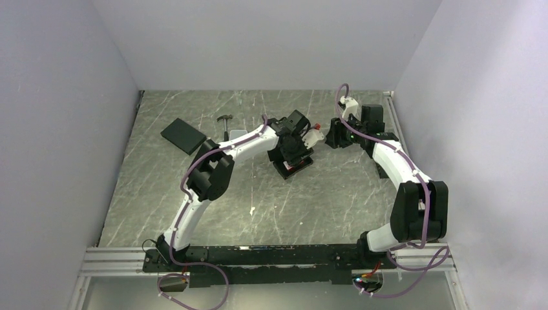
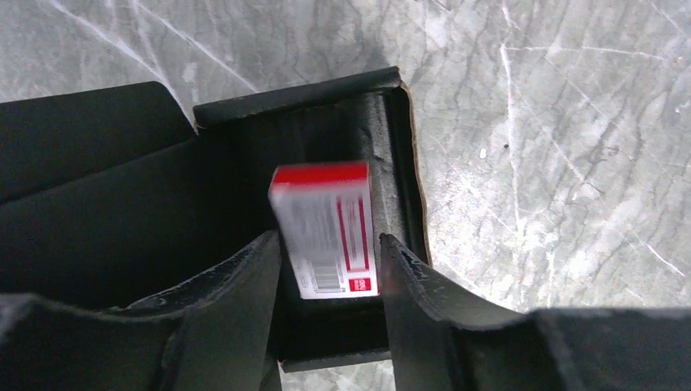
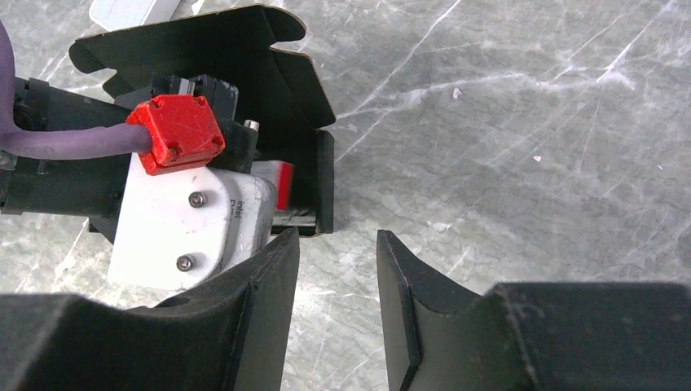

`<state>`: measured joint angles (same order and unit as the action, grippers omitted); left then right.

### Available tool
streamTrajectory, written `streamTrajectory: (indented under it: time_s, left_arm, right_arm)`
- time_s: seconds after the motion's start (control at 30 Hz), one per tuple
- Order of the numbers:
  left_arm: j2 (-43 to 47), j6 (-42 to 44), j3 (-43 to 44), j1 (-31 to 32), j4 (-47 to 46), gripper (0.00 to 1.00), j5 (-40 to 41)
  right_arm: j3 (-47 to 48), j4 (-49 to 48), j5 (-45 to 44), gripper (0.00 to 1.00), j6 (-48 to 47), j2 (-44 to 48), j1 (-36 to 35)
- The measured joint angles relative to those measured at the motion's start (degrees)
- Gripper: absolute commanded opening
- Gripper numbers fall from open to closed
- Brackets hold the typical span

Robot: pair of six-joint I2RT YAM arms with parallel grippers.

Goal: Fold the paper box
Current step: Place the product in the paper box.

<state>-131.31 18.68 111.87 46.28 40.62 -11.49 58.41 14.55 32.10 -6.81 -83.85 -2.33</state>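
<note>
The paper box (image 1: 289, 171) is matte black card and lies mid-table with its walls up and its lid flap (image 3: 244, 49) raised. My left gripper (image 2: 330, 238) hangs tilted over the box's open tray (image 2: 301, 98), its jaws apart. A small red-and-white carton (image 2: 326, 228) shows blurred just past the fingertips, inside the tray, while the fingers (image 2: 244, 277) look sharp. My right gripper (image 3: 336, 234) is open over bare table just right of the box, with nothing between its fingers. In the right wrist view the left arm's white wrist hides most of the tray; a red edge of the carton (image 3: 283, 183) peeks out.
A plain black slab (image 1: 183, 135) lies at the back left, with a small hammer (image 1: 224, 123) and a pale flat case (image 1: 236, 134) beside it. White walls close in the marble table (image 1: 336, 206) on three sides. The rail with the arm bases runs along the near edge.
</note>
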Motion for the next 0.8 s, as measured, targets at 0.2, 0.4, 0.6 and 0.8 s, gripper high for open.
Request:
streamTrajectory:
  time_s: [0.2, 0.4, 0.6, 0.8]
  left_arm:
    - [0.22, -0.44, 0.0, 0.0, -0.98, 0.59, 0.9]
    - [3.04, -2.45, -2.14, -0.13, -3.17, 0.59, 2.14]
    - [23.82, -11.45, -23.23, -4.04, -15.69, 0.84, 0.07]
    - [48.74, -28.35, -46.99, -19.02, -35.8, 0.99, -10.05]
  right_arm:
    - [0.0, 0.0, 0.02, 0.43, -0.02, 0.0, 0.0]
    - [0.0, 0.0, 0.5, 0.44, -0.2, 0.0, 0.0]
    - [-1.03, -1.09, 2.89, 0.68, -4.94, 0.9, 0.0]
    - [-1.11, -5.51, 12.7, 1.0, -14.95, -0.22, -0.07]
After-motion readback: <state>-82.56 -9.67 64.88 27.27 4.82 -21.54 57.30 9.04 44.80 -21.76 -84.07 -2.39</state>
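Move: The product is in the left hand's slightly parted fingers, about 1 cm to the right of and below the fingertip point, over the box's tray. The tray's middle lies roughly 1 cm back and 2 cm down from that hand. The raised lid is some 6 cm ahead and 3 cm left, level with it, and the white case about 9 cm ahead and 17 cm left. From the right hand, the product lies about 12 cm left, 3 cm back and 11 cm down. Up and to the left, the left hand leaves the tray: it first hovers almost still while the fingers part a little more and let go of the product, then sweeps some 18 cm up and 14 cm left, opening nearly fully and swinging its fingertips out towards the right by around 40 degrees. Late on, the empty right hand opens wide, drifts about 2 cm left and slightly up, and turns counter-clockwise. ##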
